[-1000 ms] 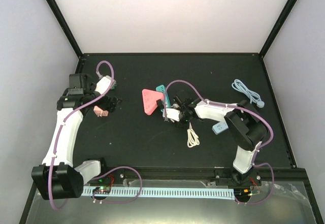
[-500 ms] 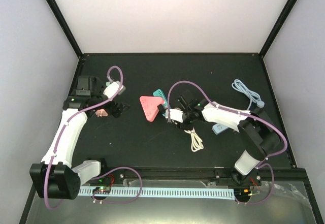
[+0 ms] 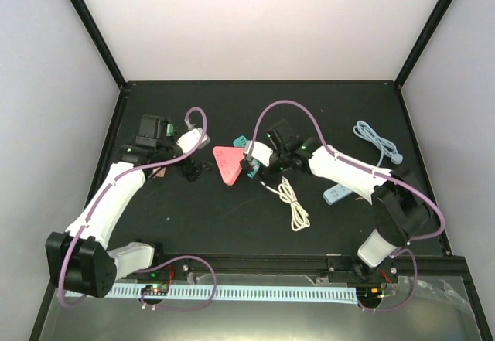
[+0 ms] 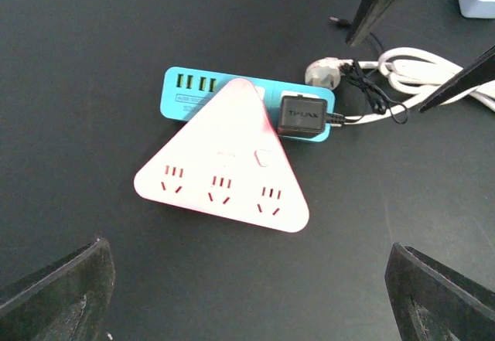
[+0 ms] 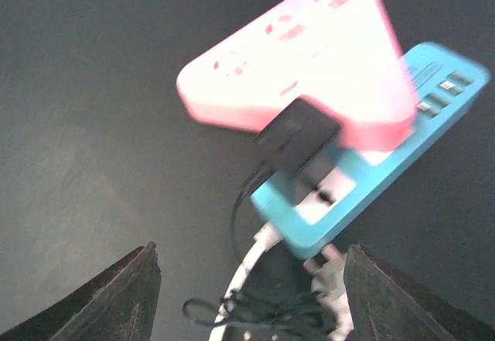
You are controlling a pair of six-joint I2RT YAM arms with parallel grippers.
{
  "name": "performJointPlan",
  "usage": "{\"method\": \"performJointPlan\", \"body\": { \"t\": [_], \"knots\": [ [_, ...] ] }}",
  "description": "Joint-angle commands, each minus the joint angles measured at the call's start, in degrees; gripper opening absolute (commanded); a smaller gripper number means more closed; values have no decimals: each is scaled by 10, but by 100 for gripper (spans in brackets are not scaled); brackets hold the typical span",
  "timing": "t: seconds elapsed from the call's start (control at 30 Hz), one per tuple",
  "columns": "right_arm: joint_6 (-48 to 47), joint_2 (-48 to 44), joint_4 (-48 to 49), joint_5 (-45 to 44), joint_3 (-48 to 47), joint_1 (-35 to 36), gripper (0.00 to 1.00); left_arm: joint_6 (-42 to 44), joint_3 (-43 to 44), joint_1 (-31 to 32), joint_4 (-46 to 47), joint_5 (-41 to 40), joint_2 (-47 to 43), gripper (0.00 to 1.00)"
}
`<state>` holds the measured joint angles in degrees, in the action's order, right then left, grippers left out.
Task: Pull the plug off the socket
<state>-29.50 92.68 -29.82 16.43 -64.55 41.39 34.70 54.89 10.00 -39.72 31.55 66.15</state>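
A pink triangular socket (image 4: 220, 175) (image 3: 227, 161) lies partly over a teal power strip (image 4: 193, 93) (image 5: 371, 171). A black plug (image 4: 302, 117) (image 5: 298, 134) sits in the teal strip. A white plug (image 4: 321, 73) on a coiled white cable (image 3: 290, 202) (image 5: 255, 279) lies loose on the table beside the strip's end. My right gripper (image 5: 251, 310) (image 3: 250, 165) hovers open over that end, with nothing held. My left gripper (image 4: 247, 310) (image 3: 193, 172) is wide open just left of the pink socket, touching nothing.
A light-blue cable (image 3: 377, 141) lies coiled at the far right. A pale blue block (image 3: 336, 195) sits under the right arm. A small pink object (image 3: 158, 172) shows behind the left arm. Black frame posts edge the table.
My right gripper has gone from shut to open and has moved back toward the sockets; the white cable now lies loose. My left gripper has moved right, toward the pink socket.
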Motion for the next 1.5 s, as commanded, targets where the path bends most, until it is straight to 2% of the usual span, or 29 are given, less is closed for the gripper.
{"method": "performJointPlan", "body": {
  "t": [0.0,0.1,0.2,0.43,0.87,1.1,1.33,1.47],
  "knots": [
    [96,22,46,-29,-38,2,68,-58,28,5,49,-29,13,98],
    [125,32,59,-36,-45,12,68,-68,34,4,49,-46,17,99],
    [136,44,61,-64,-52,28,72,-70,28,3,53,-66,8,99],
    [144,85,76,-129,-72,57,71,-90,9,0,87,-120,-47,99],
    [145,151,83,-203,-110,66,49,-93,1,-1,91,-132,-84,99],
    [150,140,84,-167,-99,66,32,-89,3,0,90,-133,-83,99],
    [148,122,94,-99,-79,72,24,-77,5,-5,71,-127,-72,99],
    [120,99,106,-44,-57,74,20,-53,26,-14,27,-92,-50,99]
  ]
}}
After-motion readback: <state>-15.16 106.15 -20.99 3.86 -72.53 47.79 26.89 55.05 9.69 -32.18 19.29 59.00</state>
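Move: From the right hand, half open above the table, the black plug stands about 5 cm ahead, 4 cm to the left and 3 cm lower. The plug sits on the blue power strip, whose middle is about 2 cm beyond it. The pink triangular socket's middle is level with the plug, some 5 cm to its left. The white cable bundle lies roughly 8 cm back and 9 cm right of the hand. From the left hand, the plug is about 15 cm right, 3 cm ahead and 11 cm below. Take the right gripper up a little and forward-left, then lower it about 5 cm onto the black plug, turning some 15 degrees clockwise. Close the fingers to pinch the plug from both sides, then draw it back and left a couple of centimetres. Meanwhile lift the open left gripper about 5 cm and ease it forward-left, clear of the plug, tilting its fingers up and turning counter-clockwise. ##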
